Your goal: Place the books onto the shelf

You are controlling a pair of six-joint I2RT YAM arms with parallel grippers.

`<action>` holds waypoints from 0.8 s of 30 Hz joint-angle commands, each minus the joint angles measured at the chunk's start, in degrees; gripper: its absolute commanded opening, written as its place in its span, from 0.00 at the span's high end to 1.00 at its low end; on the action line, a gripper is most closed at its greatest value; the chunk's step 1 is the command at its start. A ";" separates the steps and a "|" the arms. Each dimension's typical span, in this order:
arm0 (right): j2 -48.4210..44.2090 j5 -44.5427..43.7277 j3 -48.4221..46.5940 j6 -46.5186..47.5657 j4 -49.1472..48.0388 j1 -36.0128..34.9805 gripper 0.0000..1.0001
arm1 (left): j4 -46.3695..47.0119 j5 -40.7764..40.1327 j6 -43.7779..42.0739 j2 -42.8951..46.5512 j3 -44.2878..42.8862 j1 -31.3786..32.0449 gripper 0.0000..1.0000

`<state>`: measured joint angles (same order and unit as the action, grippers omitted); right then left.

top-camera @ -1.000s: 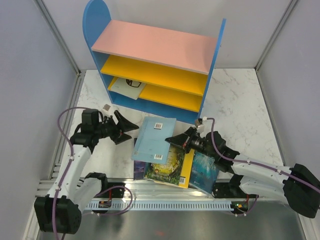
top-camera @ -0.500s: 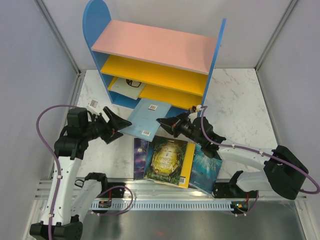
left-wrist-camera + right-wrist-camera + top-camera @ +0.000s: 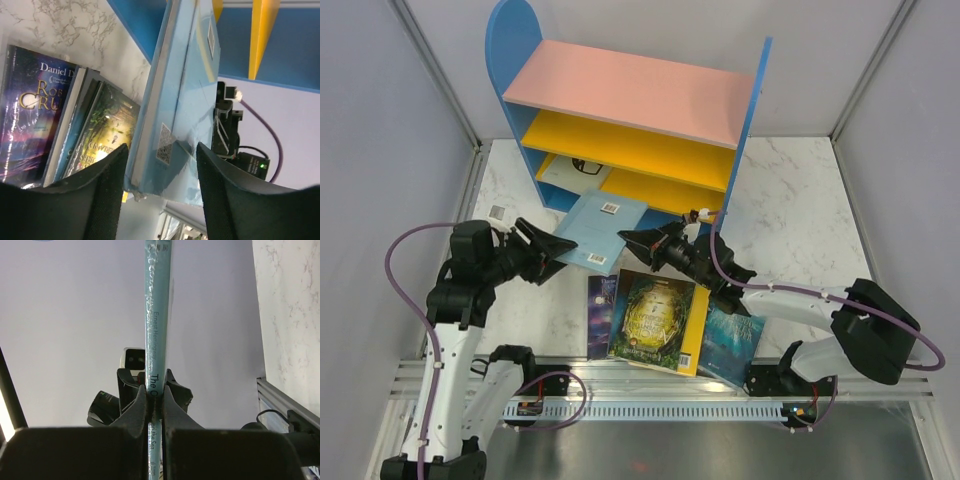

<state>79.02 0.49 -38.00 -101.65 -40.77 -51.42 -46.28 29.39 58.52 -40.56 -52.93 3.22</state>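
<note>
A light blue book (image 3: pixel 595 228) hangs tilted in the air just in front of the shelf's (image 3: pixel 630 90) bottom opening. My right gripper (image 3: pixel 628 240) is shut on its spine (image 3: pixel 157 300), fingers (image 3: pixel 140 405) pinching it tight. My left gripper (image 3: pixel 560 252) is open, and the book's near corner (image 3: pixel 165 150) sits between its fingers (image 3: pixel 100 190), barcode side showing. One pale book (image 3: pixel 570 172) lies on the lowest board. Other books lie stacked on the table: a dark fantasy cover (image 3: pixel 655 320), a teal one (image 3: pixel 730 345) and a dark purple one (image 3: pixel 602 315).
The shelf's blue side panel (image 3: pixel 752 110) stands just behind my right arm. A metal rail (image 3: pixel 670 400) runs along the near edge of the marble table (image 3: pixel 800 200). Grey walls close in on three sides. Purple cables loop off both arms.
The right gripper has carried the light blue book off the stack and back toward the shelf's bottom opening. The left gripper followed it, and its jaws have narrowed around the book's near corner.
</note>
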 commanded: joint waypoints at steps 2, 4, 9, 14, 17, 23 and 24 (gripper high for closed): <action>0.42 -3.65 -3.05 -4.70 -12.83 -2.28 1.00 | 6.72 -1.17 10.46 3.29 2.56 -0.32 0.45; 1.22 -4.09 -3.05 -6.10 -14.33 -2.81 1.00 | 6.99 -2.05 12.31 3.73 2.57 -0.32 0.50; 3.33 -5.41 -3.84 -7.78 -16.88 -4.92 1.00 | 7.00 -3.89 14.77 3.55 1.86 -0.32 0.59; 3.16 -6.55 -4.54 -7.87 -15.92 -5.71 1.00 | 7.00 -4.69 16.01 1.80 0.02 -0.32 0.88; 2.19 -7.43 -4.19 -7.69 -13.90 -5.62 1.00 | 6.91 -4.25 16.01 1.27 -0.68 -0.32 0.95; 0.17 -8.05 -4.28 -6.55 -8.54 -5.36 1.00 | 6.91 -4.25 13.65 0.83 -0.60 -0.41 0.98; 0.25 -7.62 -4.28 -6.37 -8.62 -5.27 1.00 | 6.82 -4.60 12.07 0.74 -0.77 -0.41 0.98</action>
<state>82.59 -6.79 -38.81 -108.44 -44.47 -56.51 -39.13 27.16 74.11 -39.48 -51.81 3.07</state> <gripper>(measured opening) 0.042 0.201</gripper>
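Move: The blue book, pinched by the right hand at its spine side, has its near left edge standing loose between the left hand's open fingers; its middle is about 4 cm ahead and 8 cm right of the left hand, nearly level. From the right hand its middle is some 5 cm left and 1 cm ahead. The lower yellow shelf lies roughly 15 cm ahead of the right hand, 4 cm right and 8 cm lower; the Wonderland book is about 8 cm back, 7 cm right and 18 cm below that hand. The blue book is fed about 2 cm to the left by the right hand, which keeps its pinch on the spine side and tips slightly. Meanwhile the left hand rises some 2.5 cm and eases 2 cm forward, rolling its left side down and turning a little counter-clockwise, about 15 degrees in all, and closes from well open until both fingers pinch the book's near left edge. ##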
